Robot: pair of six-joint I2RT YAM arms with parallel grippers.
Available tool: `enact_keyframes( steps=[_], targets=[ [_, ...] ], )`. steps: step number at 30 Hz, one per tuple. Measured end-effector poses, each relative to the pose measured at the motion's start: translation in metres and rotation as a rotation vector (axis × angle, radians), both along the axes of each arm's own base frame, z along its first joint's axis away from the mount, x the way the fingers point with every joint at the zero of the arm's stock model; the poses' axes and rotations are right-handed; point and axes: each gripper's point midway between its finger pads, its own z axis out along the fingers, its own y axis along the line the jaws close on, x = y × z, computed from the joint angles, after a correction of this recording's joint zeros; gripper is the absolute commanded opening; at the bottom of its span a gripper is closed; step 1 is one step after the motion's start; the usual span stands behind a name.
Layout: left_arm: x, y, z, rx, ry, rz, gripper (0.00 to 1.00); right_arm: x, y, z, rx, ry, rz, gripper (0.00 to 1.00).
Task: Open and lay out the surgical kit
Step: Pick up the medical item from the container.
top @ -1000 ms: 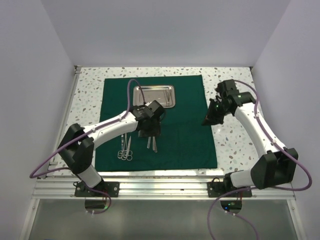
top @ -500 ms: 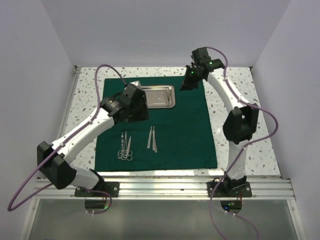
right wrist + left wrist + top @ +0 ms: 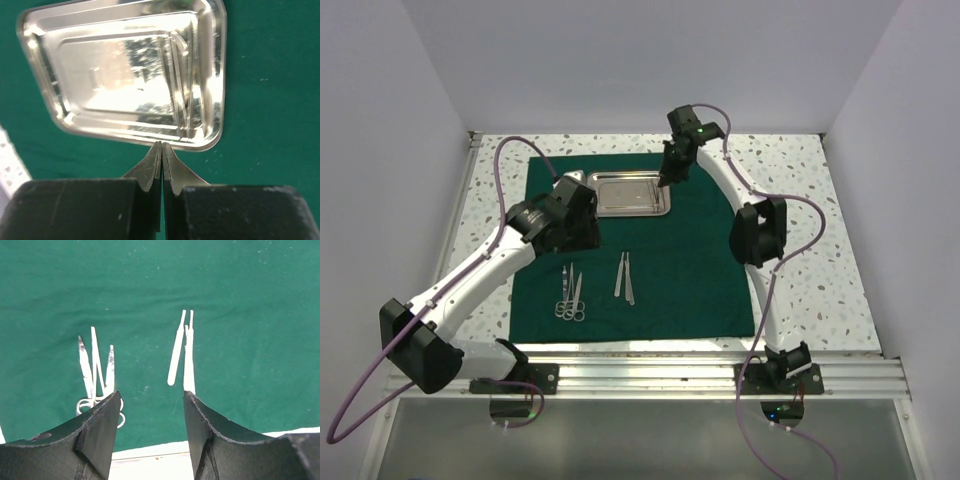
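The dark green cloth (image 3: 690,270) of the surgical kit lies spread flat. The shiny steel tray (image 3: 632,194) sits on its far part. Scissors and forceps (image 3: 570,297) and tweezers (image 3: 626,277) lie side by side nearer the front. My left gripper (image 3: 582,232) hovers by the tray's left end. It is open and empty, and its view looks over the ring-handled pair (image 3: 95,370) and the tweezers (image 3: 182,352). My right gripper (image 3: 666,178) is shut on nothing, its tips (image 3: 162,145) just at the rim of the tray (image 3: 125,75). A slim silver shape (image 3: 182,85) shows inside the tray.
The cloth lies on a speckled white table (image 3: 800,250) with plain walls on three sides. A metal rail (image 3: 650,375) carrying the arm bases runs along the near edge. The cloth's front hem and the pale table edge (image 3: 150,452) show below the left fingers.
My left gripper has risen from above the laid-out instruments and moved back left beside the tray. My right arm has swung from the cloth's right side to the tray's right end.
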Motion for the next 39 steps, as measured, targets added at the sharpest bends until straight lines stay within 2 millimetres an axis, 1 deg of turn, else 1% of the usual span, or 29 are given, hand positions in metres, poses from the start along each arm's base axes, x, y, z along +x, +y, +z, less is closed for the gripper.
enact_keyframes(
  steps=[6, 10, 14, 16, 17, 20, 22, 23, 27, 39],
  targets=[
    [0.004, 0.009, 0.002, 0.039, -0.015, -0.004, 0.57, 0.0, -0.004, -0.035, -0.083, 0.032, -0.014, 0.01],
    [0.004, 0.015, 0.001, 0.06, -0.011, -0.003, 0.57, -0.002, -0.004, -0.053, -0.121, 0.05, -0.014, 0.01],
    [0.003, 0.02, 0.0, 0.076, -0.004, -0.002, 0.57, -0.004, -0.001, -0.066, -0.136, 0.066, -0.007, 0.02],
    [0.003, 0.021, -0.001, 0.079, -0.002, -0.002, 0.57, -0.003, 0.0, -0.072, -0.143, 0.068, -0.007, 0.05],
    [0.003, 0.021, -0.001, 0.079, -0.002, -0.002, 0.56, -0.002, 0.0, -0.074, -0.152, 0.066, -0.008, 0.11],
    [0.003, 0.021, -0.001, 0.079, -0.002, -0.001, 0.56, 0.0, -0.004, -0.076, -0.174, 0.058, -0.008, 0.28],
    [0.003, 0.022, -0.001, 0.079, -0.001, 0.001, 0.56, 0.001, -0.007, -0.077, -0.188, 0.05, -0.007, 0.31],
    [0.004, 0.022, -0.001, 0.08, -0.001, 0.001, 0.56, 0.002, -0.007, -0.077, -0.192, 0.047, -0.005, 0.34],
    [0.004, 0.023, -0.001, 0.081, -0.001, 0.003, 0.56, 0.004, -0.009, -0.077, -0.208, 0.031, 0.002, 0.36],
    [0.006, 0.027, -0.005, 0.101, 0.012, 0.004, 0.56, 0.004, -0.005, -0.078, -0.217, 0.017, 0.02, 0.36]
  ],
)
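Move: The medical item, a slim metal handle lying lengthwise in the tray near its right side, has its middle about 4 cm ahead of the right hand and 8 cm below it. The tray's middle is some 9 cm left and 5 cm ahead of that hand; the slim tools already on the cloth are about 21 cm back and 10 cm left. From the left hand, the medical item is roughly 29 cm ahead, 15 cm right and 15 cm below. The right hand sinks almost straight down, about 8 cm, to the near end of the medical item in the tray, its shut fingers tilting some 10 degrees to point more steeply down, and only near the bottom do they open to about a third, ending with a tip on either side of the handle without closing. It then stays low there, while the empty left hand eases about 2.5 cm to its left, high over the cloth and clear of the tray, its fingers staying open. ##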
